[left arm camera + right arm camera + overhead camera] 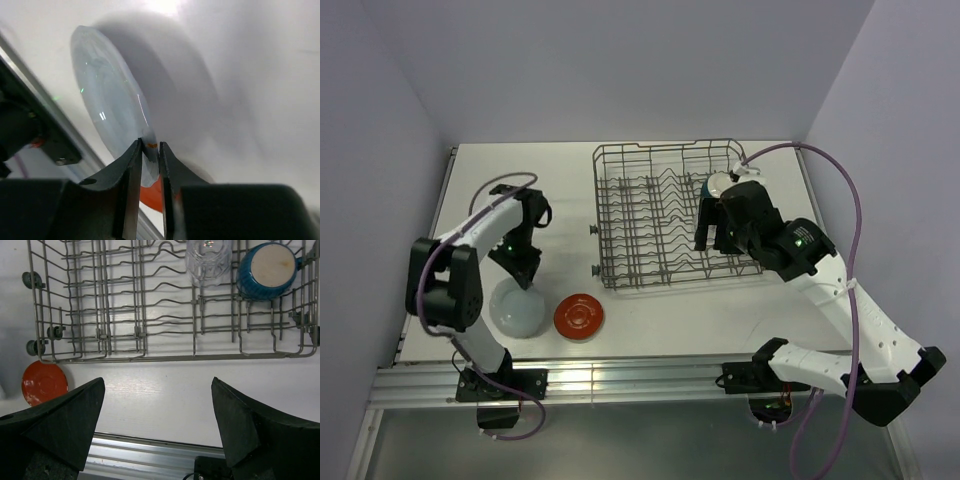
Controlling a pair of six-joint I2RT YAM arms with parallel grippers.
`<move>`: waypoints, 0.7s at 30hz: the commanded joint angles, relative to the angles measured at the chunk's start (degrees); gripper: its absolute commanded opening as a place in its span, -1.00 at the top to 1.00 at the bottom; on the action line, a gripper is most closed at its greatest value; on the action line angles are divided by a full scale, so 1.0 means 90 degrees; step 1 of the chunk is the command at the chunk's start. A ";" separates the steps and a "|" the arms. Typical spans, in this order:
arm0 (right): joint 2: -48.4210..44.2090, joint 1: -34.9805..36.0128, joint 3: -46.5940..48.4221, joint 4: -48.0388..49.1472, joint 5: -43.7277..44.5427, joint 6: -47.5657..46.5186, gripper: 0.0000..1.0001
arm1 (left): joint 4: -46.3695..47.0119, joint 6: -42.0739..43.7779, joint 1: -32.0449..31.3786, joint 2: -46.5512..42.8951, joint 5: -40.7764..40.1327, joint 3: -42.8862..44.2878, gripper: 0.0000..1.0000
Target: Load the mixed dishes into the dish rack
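The pale blue-grey plate lies near the front left of the table, and my left gripper is shut on its far rim. In the left wrist view the fingertips pinch that plate's edge, with the red-orange plate showing behind them. The red-orange plate lies flat just right of the pale one. The dish rack holds a clear glass tumbler and a dark blue mug at its right end. My right gripper hovers open over the rack's right side, holding nothing.
A metal rail runs along the table's near edge, and it also shows below the right fingers. Walls close in the table at the back and on both sides. The rack's small wheels stick out on its left side.
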 commanded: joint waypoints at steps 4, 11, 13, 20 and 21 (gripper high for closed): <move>-0.0212 0.0027 -0.0301 0.0818 -0.0411 -0.0372 -0.80 | -0.0132 0.0018 0.0013 -0.1342 0.0162 0.0947 1.00; -0.0436 0.0056 -0.0643 0.1600 -0.0596 -0.0645 -0.63 | -0.0132 0.0145 0.0003 -0.2036 0.0192 0.1280 1.00; -0.0456 0.0125 -0.0643 0.1814 -0.0733 -0.0840 -0.56 | -0.0132 0.0135 0.0003 -0.2232 0.0211 0.1299 0.99; -0.0164 0.1364 -0.0546 0.2518 -0.0294 -0.1836 -0.36 | -0.0142 0.0194 -0.0007 -0.2837 0.0514 0.1416 1.00; -0.0105 0.1588 -0.0507 0.2586 -0.0342 -0.1905 -0.34 | -0.0142 0.0175 -0.0007 -0.2925 0.0620 0.1446 1.00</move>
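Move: The pale plate is already off the table in the left fingers, its middle about 50 cm left, 7 cm back and 20 cm below the open right hand. From the left hand, the dish rack's middle lies some 38 cm right and 21 cm ahead, about level; the red plate is 13 cm right, 7 cm back and 5 cm below. Left lifts the pale plate about 13 cm, tilting its tightening fingers forward; right swings left towards it, half-closing. ##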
